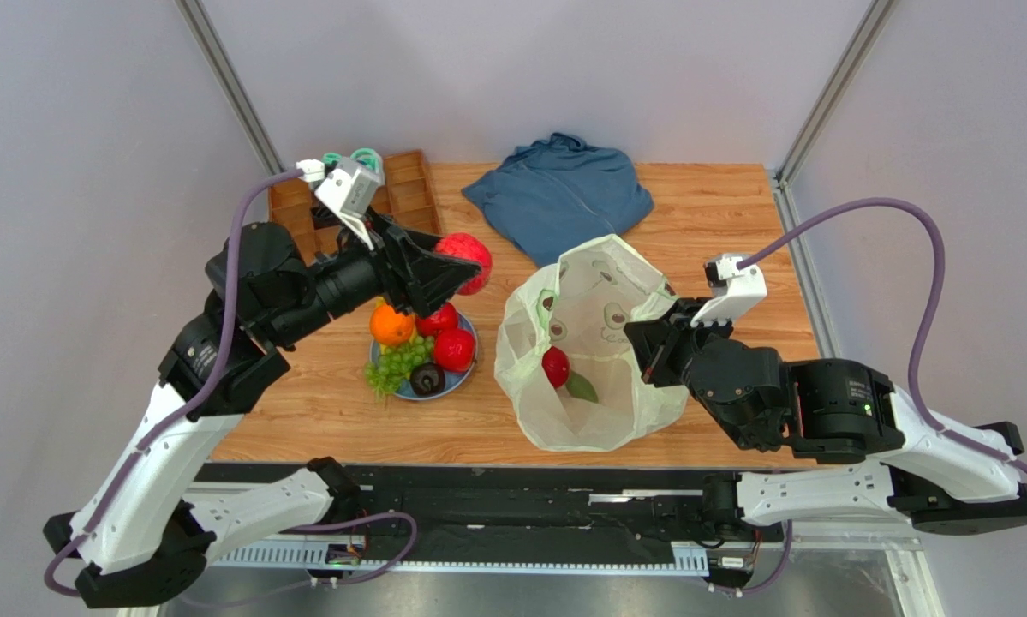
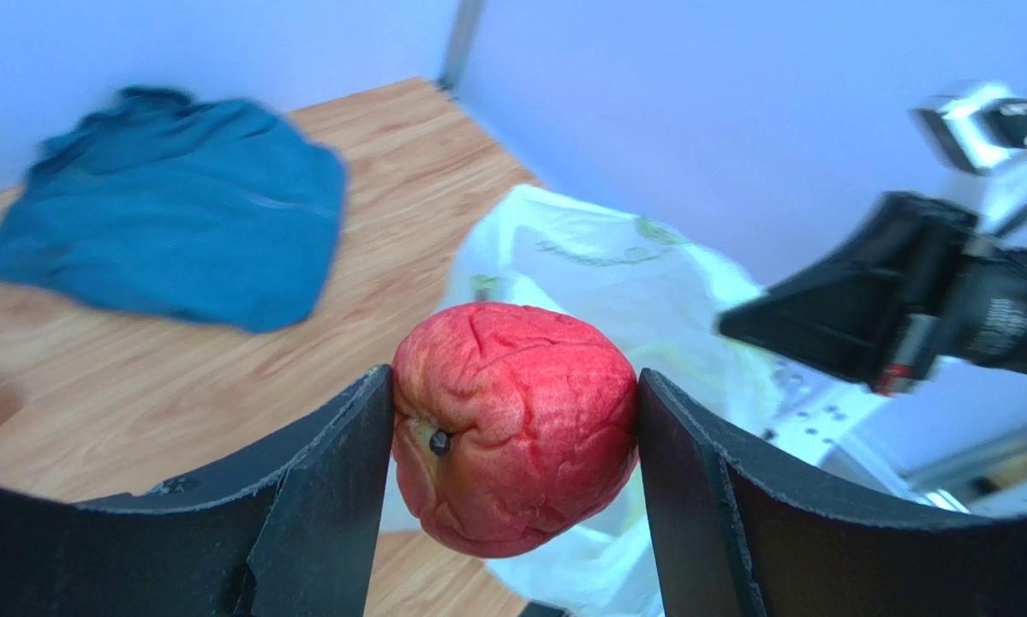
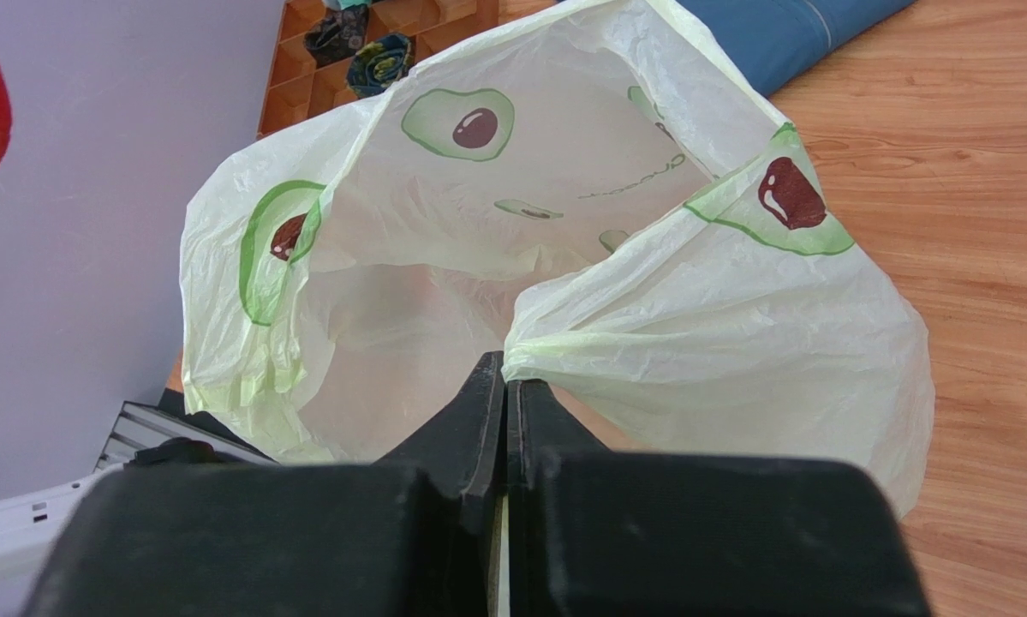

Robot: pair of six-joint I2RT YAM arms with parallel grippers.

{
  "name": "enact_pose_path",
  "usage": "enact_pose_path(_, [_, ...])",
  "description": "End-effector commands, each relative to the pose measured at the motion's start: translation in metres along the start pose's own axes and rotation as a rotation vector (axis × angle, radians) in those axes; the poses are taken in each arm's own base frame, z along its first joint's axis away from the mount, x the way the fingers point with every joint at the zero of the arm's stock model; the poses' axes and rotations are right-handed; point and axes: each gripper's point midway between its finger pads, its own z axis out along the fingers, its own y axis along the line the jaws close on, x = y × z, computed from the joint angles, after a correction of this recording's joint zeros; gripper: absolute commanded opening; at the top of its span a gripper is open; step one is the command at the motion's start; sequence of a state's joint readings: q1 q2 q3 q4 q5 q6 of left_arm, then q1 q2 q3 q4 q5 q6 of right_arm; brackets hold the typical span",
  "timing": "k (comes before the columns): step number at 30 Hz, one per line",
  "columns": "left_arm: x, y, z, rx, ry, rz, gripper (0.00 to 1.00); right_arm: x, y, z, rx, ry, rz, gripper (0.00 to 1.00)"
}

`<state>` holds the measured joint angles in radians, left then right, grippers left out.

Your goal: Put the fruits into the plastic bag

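My left gripper (image 1: 460, 270) is shut on a wrinkled red fruit (image 1: 469, 250), held in the air between the plate and the plastic bag (image 1: 608, 302). In the left wrist view the fruit (image 2: 516, 424) sits squeezed between both fingers (image 2: 338, 489). My right gripper (image 1: 655, 337) is shut on the bag's right rim and holds its mouth up; the pinched rim (image 3: 547, 350) meets the closed fingertips. One red fruit (image 1: 556, 366) lies inside the bag. An orange (image 1: 392, 324), two red fruits (image 1: 454, 350), green grapes (image 1: 391, 370) and a dark avocado (image 1: 427, 379) sit on the blue plate (image 1: 467, 370).
A folded blue garment (image 1: 560, 193) lies at the back of the table, just behind the bag. A brown wooden compartment box (image 1: 409, 187) stands at the back left with rolled socks (image 3: 383, 58) in it. The table's right edge (image 1: 795, 277) runs close to my right arm.
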<state>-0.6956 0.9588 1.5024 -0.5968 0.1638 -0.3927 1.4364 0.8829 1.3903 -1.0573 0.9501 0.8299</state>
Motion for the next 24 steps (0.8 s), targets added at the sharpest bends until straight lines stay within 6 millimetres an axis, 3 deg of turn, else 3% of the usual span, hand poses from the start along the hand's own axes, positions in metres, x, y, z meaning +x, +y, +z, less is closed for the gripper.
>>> enact_pose_path(1, [-0.004,-0.055,0.011,0.227,-0.031,-0.047,0.58,-0.014,0.007,-0.003,-0.016,-0.025,0.04,0.0])
enact_pose_path(3, [-0.001,-0.078,0.013,0.319,-0.032,-0.05,0.59,-0.012,0.007,-0.002,-0.017,-0.02,0.039,0.0])
enact_pose_path(6, [0.02,-0.101,0.024,0.394,0.025,-0.03,0.59,-0.01,0.008,-0.002,-0.019,-0.016,0.042,0.0])
enact_pose_path(15, [0.079,-0.13,0.067,0.428,0.179,-0.03,0.59,-0.009,0.007,-0.002,-0.018,-0.015,0.051,0.0])
enact_pose_path(17, [0.11,-0.117,0.081,0.331,0.284,-0.007,0.59,-0.01,0.006,-0.001,-0.014,-0.019,0.046,0.0])
enact_pose_path(19, [0.124,-0.097,0.095,0.208,0.324,0.015,0.58,-0.013,0.007,-0.002,-0.015,-0.024,0.045,0.0])
enact_pose_path(24, [0.154,-0.052,0.1,-0.012,0.37,0.036,0.59,-0.019,0.005,-0.004,-0.015,-0.036,0.037,0.0])
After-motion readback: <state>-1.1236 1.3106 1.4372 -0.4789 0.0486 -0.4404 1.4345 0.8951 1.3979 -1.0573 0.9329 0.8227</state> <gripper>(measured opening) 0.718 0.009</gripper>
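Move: The bag's open mouth, where the pomegranate held by the left hand is going, lies some 16 cm to that hand's right, about level with it fore and aft, and 20 cm lower. The red fruit in the bag sits roughly 7 cm ahead, 12 cm right and 37 cm below; the fruit bowl is about 10 cm ahead, 8 cm left and 41 cm below. From the right hand, the mouth is some 4 cm ahead, 4 cm left and 10 cm below. The pomegranate, still pinched by the left hand, swings about 16 cm right and a little back, nearly level at first, then sinks some 12 cm into the bag's mouth while coming slightly forward again. The wrist swings clockwise, then partly back, as its fingertips tip down. The right hand stays put, keeping its pinch on the rim. ##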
